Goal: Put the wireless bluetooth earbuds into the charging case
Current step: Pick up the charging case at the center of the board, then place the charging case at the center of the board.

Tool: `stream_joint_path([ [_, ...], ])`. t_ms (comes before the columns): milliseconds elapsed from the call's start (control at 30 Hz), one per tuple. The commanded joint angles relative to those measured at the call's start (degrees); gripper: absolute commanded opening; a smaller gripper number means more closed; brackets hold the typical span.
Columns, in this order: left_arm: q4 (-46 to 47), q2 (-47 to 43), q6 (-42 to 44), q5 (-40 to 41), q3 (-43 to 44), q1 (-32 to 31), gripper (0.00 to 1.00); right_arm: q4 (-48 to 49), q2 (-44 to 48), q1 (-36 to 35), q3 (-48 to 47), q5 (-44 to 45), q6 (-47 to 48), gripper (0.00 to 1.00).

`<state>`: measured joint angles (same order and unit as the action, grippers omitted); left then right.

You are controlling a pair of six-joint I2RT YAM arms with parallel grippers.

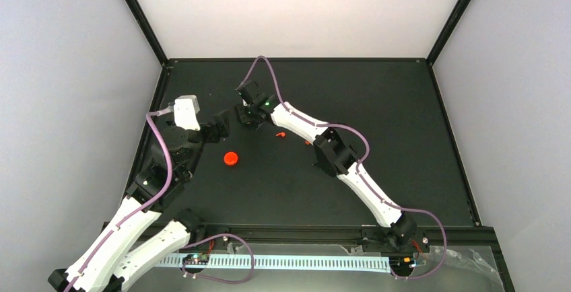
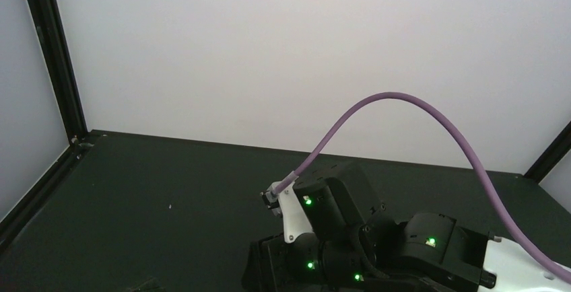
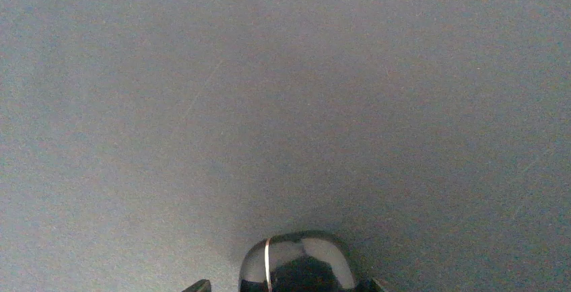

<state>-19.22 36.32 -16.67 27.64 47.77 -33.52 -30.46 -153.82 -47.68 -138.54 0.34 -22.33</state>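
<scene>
The charging case [image 1: 231,159] is a small round red-orange puck lying on the dark table left of centre. The two earbuds are tiny red-orange pieces: one earbud [image 1: 281,134] lies by the right forearm, the other earbud [image 1: 307,142] at the right arm's elbow. My right gripper [image 1: 248,116] hangs low over the table behind the case. In the right wrist view a glossy black rounded lump [image 3: 299,265] sits between its fingertips [image 3: 198,285], with a gap on its left side. My left gripper [image 1: 220,126] hovers open behind the case, holding nothing.
The left wrist view shows the right arm's wrist [image 2: 350,238] with its purple cable [image 2: 404,100] close in front. Black frame posts [image 1: 138,13] and white walls bound the table. A cable rail [image 1: 283,262] runs along the near edge.
</scene>
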Motion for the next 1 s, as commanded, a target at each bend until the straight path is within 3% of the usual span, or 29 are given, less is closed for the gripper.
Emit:
stream_joint_path([
  [0,-0.1,-0.6,-0.4,0.1,0.4,-0.4,0.99,-2.7,-0.4,-1.1,0.0,4.1,1.9,0.59],
  [433,-0.2,-1.1,-0.6,-0.2,0.3,-0.3,0.99,-2.1,6.7,-1.7,8.6,8.6,2.8,0.35],
  [767,-0.2,-1.4,-0.8,-0.4,0.3,-0.4,0.99,6.3,27.5,-1.7,33.0,10.4,-2.2,0.32],
  [967,-0.1,-1.2,-0.8,-0.4,0.2,-0.4,0.99,10.9,44.8,-1.6,59.1,11.6,-7.9,0.33],
])
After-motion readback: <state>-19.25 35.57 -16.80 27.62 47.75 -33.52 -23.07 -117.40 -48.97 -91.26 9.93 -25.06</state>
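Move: The charging case already stands between my right hand's part-closed fingers, its middle about 1 cm below the hand point. From that hand the nearer orange earbud lies some 13 cm right and 6 cm back, the farther orange earbud about 23 cm right and 9 cm back, and the orange disc roughly 15 cm back and 4 cm left. From my left hand the case is about 18 cm ahead, 8 cm right and 31 cm below. I finish closing my right fingers on the charging case's sides, settling barely half a centimetre as they pinch it. Then, keeping the grip, I carry it right and back towards the nearer orange earbud, nearly level at first and then climbing: about 11 cm right, 8 cm back and 6 cm up, still speeding up, with a tilt of up to 10 degrees that lowers the hand's left side. ##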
